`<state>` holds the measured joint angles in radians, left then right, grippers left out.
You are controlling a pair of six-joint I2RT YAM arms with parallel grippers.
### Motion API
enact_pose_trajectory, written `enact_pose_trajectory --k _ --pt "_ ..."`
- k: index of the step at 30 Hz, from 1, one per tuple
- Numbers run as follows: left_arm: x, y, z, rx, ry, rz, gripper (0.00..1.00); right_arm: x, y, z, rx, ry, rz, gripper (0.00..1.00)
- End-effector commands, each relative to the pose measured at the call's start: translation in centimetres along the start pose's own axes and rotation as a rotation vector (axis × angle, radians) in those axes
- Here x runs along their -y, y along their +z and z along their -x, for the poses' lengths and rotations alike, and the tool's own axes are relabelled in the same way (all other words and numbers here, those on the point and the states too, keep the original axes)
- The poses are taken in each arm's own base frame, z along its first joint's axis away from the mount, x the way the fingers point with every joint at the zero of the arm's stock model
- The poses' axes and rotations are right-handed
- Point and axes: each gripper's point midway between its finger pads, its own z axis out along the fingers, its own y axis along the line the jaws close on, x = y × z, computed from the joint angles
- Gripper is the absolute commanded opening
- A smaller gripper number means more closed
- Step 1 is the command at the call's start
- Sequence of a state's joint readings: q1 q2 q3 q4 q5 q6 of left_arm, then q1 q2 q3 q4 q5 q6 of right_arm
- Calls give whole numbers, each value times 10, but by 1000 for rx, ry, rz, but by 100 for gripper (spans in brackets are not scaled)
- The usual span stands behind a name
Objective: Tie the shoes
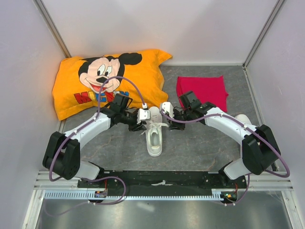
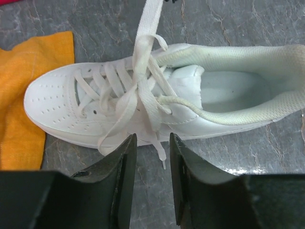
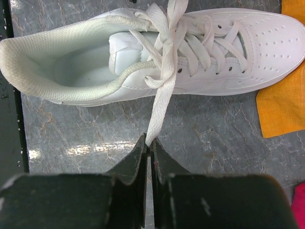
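Note:
One white sneaker (image 1: 155,138) lies on the grey table between my grippers, toe toward the pillow, laces loosely crossed. My left gripper (image 1: 141,117) is at its left side. In the left wrist view it (image 2: 152,138) is open, and a loose lace end (image 2: 159,150) hangs between the jaws without being pinched, in front of the shoe (image 2: 52,100). My right gripper (image 1: 167,110) is at the shoe's right side. In the right wrist view it (image 3: 148,139) is shut on the other lace (image 3: 159,105), which runs taut from the shoe (image 3: 267,43).
An orange Mickey pillow (image 1: 95,81) lies at the back left, its corner near the shoe's toe (image 2: 24,95) (image 3: 281,105). A red cloth (image 1: 202,88) lies at the back right. A white object (image 1: 243,117) shows partly behind the right arm. Walls enclose the table.

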<state>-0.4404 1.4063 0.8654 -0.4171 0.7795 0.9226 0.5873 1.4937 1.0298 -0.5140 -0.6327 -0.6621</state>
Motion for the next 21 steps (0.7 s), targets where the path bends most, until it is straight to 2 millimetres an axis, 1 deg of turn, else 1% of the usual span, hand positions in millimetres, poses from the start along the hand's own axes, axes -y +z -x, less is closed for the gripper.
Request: enact_pose_trajectory --k 1,9,11,12,13,15,16,18,19,20,21 --pt "-19 2 19 35 97 16 42 0 0 15 34 -29 24 10" --pt "-19 11 30 61 128 -20 43 2 0 15 29 -44 22 11" --pt "-18 13 32 65 132 -30 40 2 1 15 30 -43 23 12" --pt "-19 13 33 65 137 -31 36 1 1 15 30 -45 24 12" --pt "-18 13 34 67 137 -35 28 1 0 15 29 -44 25 12" --pt "-16 12 34 63 139 -44 17 1 0 15 28 -45 22 13" --pt "-16 10 35 65 148 -39 8 2 0 15 29 -44 22 13" --pt "-12 7 33 57 148 -41 3 2 0 14 25 -42 21 13" --pt "-12 4 31 53 144 -33 2 2 0 14 25 -42 21 14" --pt "-11 0 34 58 150 -25 2 2 0 14 23 -40 21 14" --pt "-12 -4 32 54 139 -16 1 1 0 13 21 -40 21 14"
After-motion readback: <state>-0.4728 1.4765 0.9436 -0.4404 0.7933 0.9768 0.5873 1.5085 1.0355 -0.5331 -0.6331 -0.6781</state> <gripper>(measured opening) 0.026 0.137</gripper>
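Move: The loose lace hanging off the left side of the knot lies about 2 cm to the right of the open left fingers, 1 cm ahead and 1 cm lower. The knot is some 5 cm right and 1 cm ahead of that hand. The shoe's mouth is roughly 7 cm back and 5 cm right, and its toe 10 cm ahead and 5 cm right. From the right hand, the knot lies about 8 cm left and 1 cm ahead. The loose lace beside the knot is what the left hand goes for: the open fingers ease about 2 cm to the right and 1 cm forward towards the knot, nearly level, then shut and pinch the lace just left of the knot. The right hand stays put and keeps its hold on the other lace, stretched out to the right from the knot. ##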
